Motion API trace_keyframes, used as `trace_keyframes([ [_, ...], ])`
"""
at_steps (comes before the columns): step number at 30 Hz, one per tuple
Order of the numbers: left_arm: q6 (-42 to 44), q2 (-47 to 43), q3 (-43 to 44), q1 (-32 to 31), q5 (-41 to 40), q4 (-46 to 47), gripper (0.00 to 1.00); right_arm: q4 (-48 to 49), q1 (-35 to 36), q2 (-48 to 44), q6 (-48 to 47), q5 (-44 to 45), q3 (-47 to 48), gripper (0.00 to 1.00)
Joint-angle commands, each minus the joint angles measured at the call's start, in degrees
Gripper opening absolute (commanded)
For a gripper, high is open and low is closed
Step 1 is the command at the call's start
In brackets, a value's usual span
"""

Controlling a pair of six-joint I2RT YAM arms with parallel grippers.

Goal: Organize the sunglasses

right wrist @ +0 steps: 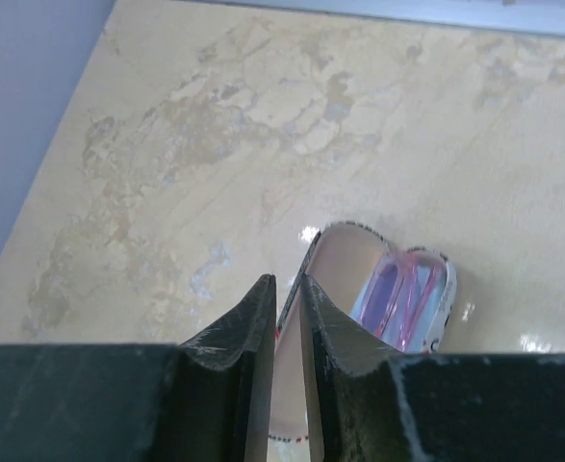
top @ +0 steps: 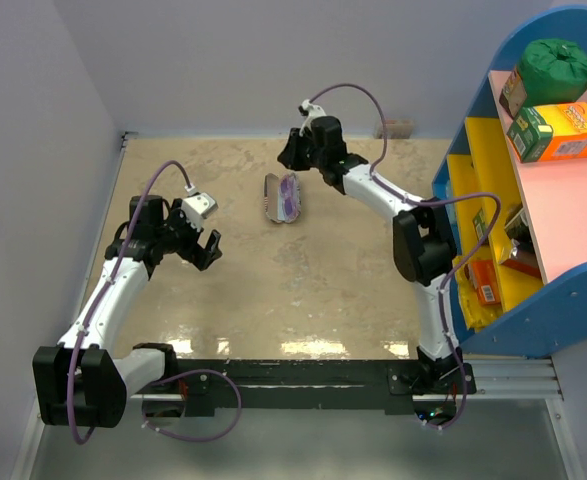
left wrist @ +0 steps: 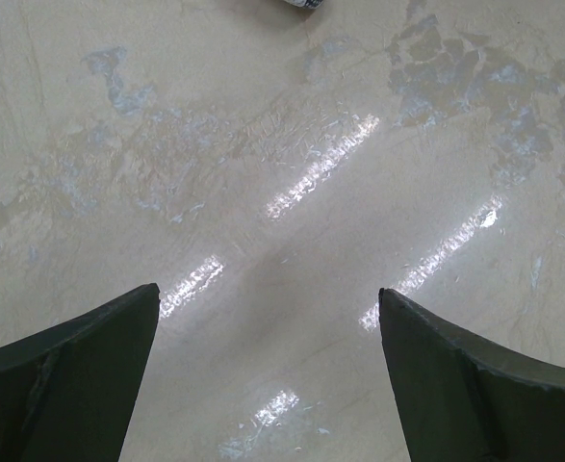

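The sunglasses, with pink-purple frames, lie folded in one half of an open oblong case. The case's cream-lined lid stands up beside them. From above, the sunglasses and case sit at mid-table towards the back. My right gripper hovers well clear of the lid's rim, its jaws a narrow gap apart; the lid's edge shows in the gap without being pinched. It is just behind the case. My left gripper hangs wide open over bare table, left of the case.
A blue, yellow and pink shelf unit fills the right side, holding an orange-green box, a green bag and smaller items. Grey walls close the left and back. One end of the case peeks in at the top of the left wrist view.
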Motion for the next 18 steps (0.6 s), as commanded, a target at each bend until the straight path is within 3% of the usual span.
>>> trace_keyframes([
  [1,-0.5,-0.6,-0.6,0.7,0.0,2.5,1.0,-5.4,0.5,4.6,-4.6,-1.9,6.0,0.19],
  [9,-0.6,-0.5,-0.6,0.7,0.0,2.6,1.0,-6.5,1.9,9.3,-4.7,-1.7,8.0,0.18],
  [18,-0.5,-0.5,-0.5,0.7,0.0,2.6,1.0,-5.6,1.7,7.7,-4.8,4.1,5.2,0.18],
])
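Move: Almost straight below the right hand, some 13 cm down and about 1 cm back, the sunglasses lie on the blue cloth in the right half of the open case. The case's empty half stands about 5 cm to the hand's left and 1 cm back. From the left hand the sunglasses are roughly 23 cm ahead, 21 cm to its right and 10 cm below. Dropping quickly onto the open case, the right hand first eases a little forward and left, then sinks about 11 cm towards the sunglasses, drawing back some 2 cm on the way before it levels off. The wrist tips down about 10 degrees and dips its left side as much; the nearly shut fingers stay empty and end close over the sunglasses, contact not visible. ##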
